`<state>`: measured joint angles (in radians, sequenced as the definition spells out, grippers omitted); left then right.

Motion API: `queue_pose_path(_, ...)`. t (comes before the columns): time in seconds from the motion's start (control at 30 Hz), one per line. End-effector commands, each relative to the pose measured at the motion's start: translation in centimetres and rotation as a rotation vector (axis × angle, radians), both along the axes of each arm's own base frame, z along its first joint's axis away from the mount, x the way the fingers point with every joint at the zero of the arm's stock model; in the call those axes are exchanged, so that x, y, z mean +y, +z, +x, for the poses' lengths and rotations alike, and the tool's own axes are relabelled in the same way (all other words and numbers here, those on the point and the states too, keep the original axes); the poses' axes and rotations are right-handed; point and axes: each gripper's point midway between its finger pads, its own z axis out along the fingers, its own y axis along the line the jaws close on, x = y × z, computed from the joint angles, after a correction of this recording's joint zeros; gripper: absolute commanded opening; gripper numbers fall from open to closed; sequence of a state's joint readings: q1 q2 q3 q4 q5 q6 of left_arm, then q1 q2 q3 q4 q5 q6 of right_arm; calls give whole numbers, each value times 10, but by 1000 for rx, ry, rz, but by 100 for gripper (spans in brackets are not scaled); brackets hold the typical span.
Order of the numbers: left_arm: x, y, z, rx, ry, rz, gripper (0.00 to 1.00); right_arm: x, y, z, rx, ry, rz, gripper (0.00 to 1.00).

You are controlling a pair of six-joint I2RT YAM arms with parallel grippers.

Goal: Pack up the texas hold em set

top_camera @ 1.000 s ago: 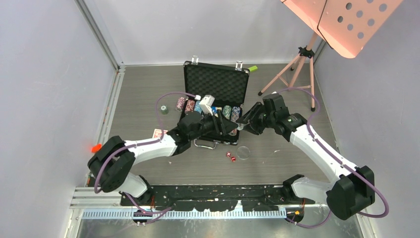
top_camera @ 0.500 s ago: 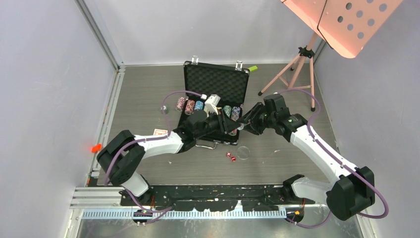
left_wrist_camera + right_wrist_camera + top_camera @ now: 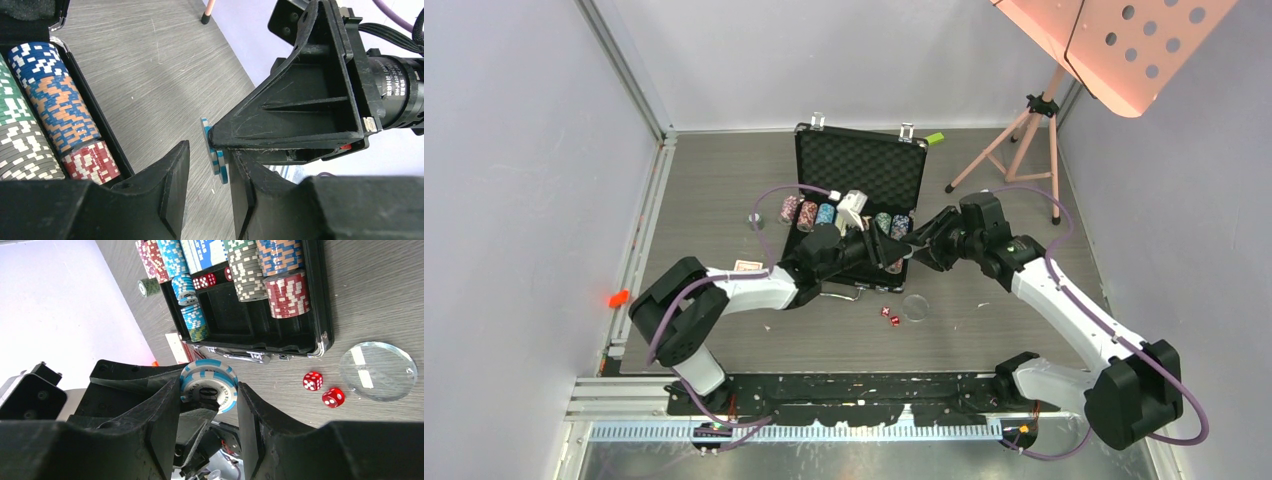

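Note:
The black case (image 3: pixel 861 150) lies open mid-table, with rows of poker chip stacks (image 3: pixel 824 213) in its tray. Both grippers meet just in front of its right corner. My right gripper (image 3: pixel 209 390) is shut on a small stack of blue-and-white chips (image 3: pixel 210 377), held on edge above the table. My left gripper (image 3: pixel 207 165) stands around the same chips (image 3: pixel 218 162). One of its fingers lies against them and the other stands apart. Two red dice (image 3: pixel 312 380) and the clear disc (image 3: pixel 377 371) lie on the table in front of the case.
A red-backed card deck (image 3: pixel 746 266) lies left of the case, partly under the left arm. A small chip stack (image 3: pixel 755 219) sits further back left. A red triangle (image 3: pixel 618 298) is at the left edge. A green block (image 3: pixel 935 138) and a pink tripod (image 3: pixel 1024 130) stand back right.
My left arm reached right, up to the right gripper, and its jaws narrowed around the chips held there. The right arm has barely moved.

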<state>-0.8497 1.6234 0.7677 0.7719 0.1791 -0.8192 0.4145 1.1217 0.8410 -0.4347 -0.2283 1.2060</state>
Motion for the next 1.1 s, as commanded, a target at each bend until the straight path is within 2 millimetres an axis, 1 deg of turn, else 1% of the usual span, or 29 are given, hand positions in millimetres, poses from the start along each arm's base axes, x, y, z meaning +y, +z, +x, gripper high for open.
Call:
queue_pose_path(0.0,-5,37,9,-102,21,-110,34,17,20,-6,-21,51,108,22)
queue_pose_path(0.07,-6,37,9,-114,18,-104,20,17,20,-7,-17,53,112,22)
queue_pose_path(0.13,-6,38,9,-137,11,-95,1,18,20,-7,-13,55,118,25)
queue_pose_path(0.17,-5,38,8,-146,10,-84,0,18,21,-7,-15,55,118,38)
queue_pose_path(0.2,-4,37,8,-152,10,-69,0,16,20,-7,-16,54,112,46)
queue_pose_path(0.23,-1,38,8,-163,10,-53,0,12,20,-4,-20,38,98,61)
queue_pose_path(0.27,1,37,7,-171,7,-28,0,7,16,-6,-13,34,71,66)
queue_pose_path(0.3,5,36,7,-175,10,0,0,-2,18,0,-26,4,45,74)
queue_pose_path(0.33,11,35,7,-176,13,33,0,-9,14,-3,-22,5,3,76)
queue_pose_path(0.37,18,35,7,-173,17,62,0,-19,21,3,-52,-30,-27,78)
queue_pose_path(0.4,24,33,6,-166,13,96,0,-27,16,0,-46,-24,-74,79)
queue_pose_path(0.43,33,27,4,-149,5,153,0,-36,22,4,-69,-53,-105,79)
queue_pose_path(0.47,41,26,4,-152,7,204,0,-47,22,4,-78,-65,-160,80)
queue_pose_path(0.5,53,20,6,-150,19,285,0,-51,24,2,-92,-69,-181,80)
queue_pose_path(0.53,65,14,8,-165,36,374,0,-57,22,-1,-94,-62,-216,80)
queue_pose_path(0.57,77,12,12,-200,52,467,0,-62,25,-1,-111,-75,-239,80)
queue_pose_path(0.6,88,11,15,-242,56,547,0,-66,23,-3,-113,-76,-265,80)
queue_pose_path(0.67,92,10,8,-426,-82,643,0,-71,20,-6,-119,-79,-283,80)
queue_pose_path(0.7,96,10,8,-480,-100,676,0,-72,20,-7,-121,-80,-285,80)
queue_pose_path(0.77,115,12,24,-543,-48,738,0,-71,16,-10,-111,-78,-283,79)
queue_pose_path(0.83,129,7,40,-600,-52,771,0,-69,13,-12,-102,-64,-272,79)
queue_pose_path(0.93,154,-2,71,-574,-17,807,0,-66,12,-15,-99,-43,-264,78)
queue_pose_path(0.97,159,-8,78,-560,-24,825,0,-66,12,-16,-100,-36,-269,78)
queue_pose_path(1.07,165,-18,93,-576,-37,902,0,-64,14,-19,-126,3,-267,76)
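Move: The blue-and-white chips are held up in the right fingers, their middle only about 1 cm ahead and 1 cm left of the right hand. The left hand's still-open fingers straddle them, the chips 1 cm ahead and 1 cm right of it. From the left hand, the gap in the case's blue chip row lies about 17 cm left, 8 cm ahead and 14 cm below; the red chips are 4 cm ahead, 2 left, the case's dice 7 ahead, 14 left, both 14 cm below. Staying nearly in place at first, the left fingers close on the chips; then the right fingers open and that hand backs off about 6.5 cm to the right. Keeping its pinch, the left hand swings left some 16 cm, then also forward about 7.5, over the case towards the gap in the blue row, its fingers tipping round to point down. ##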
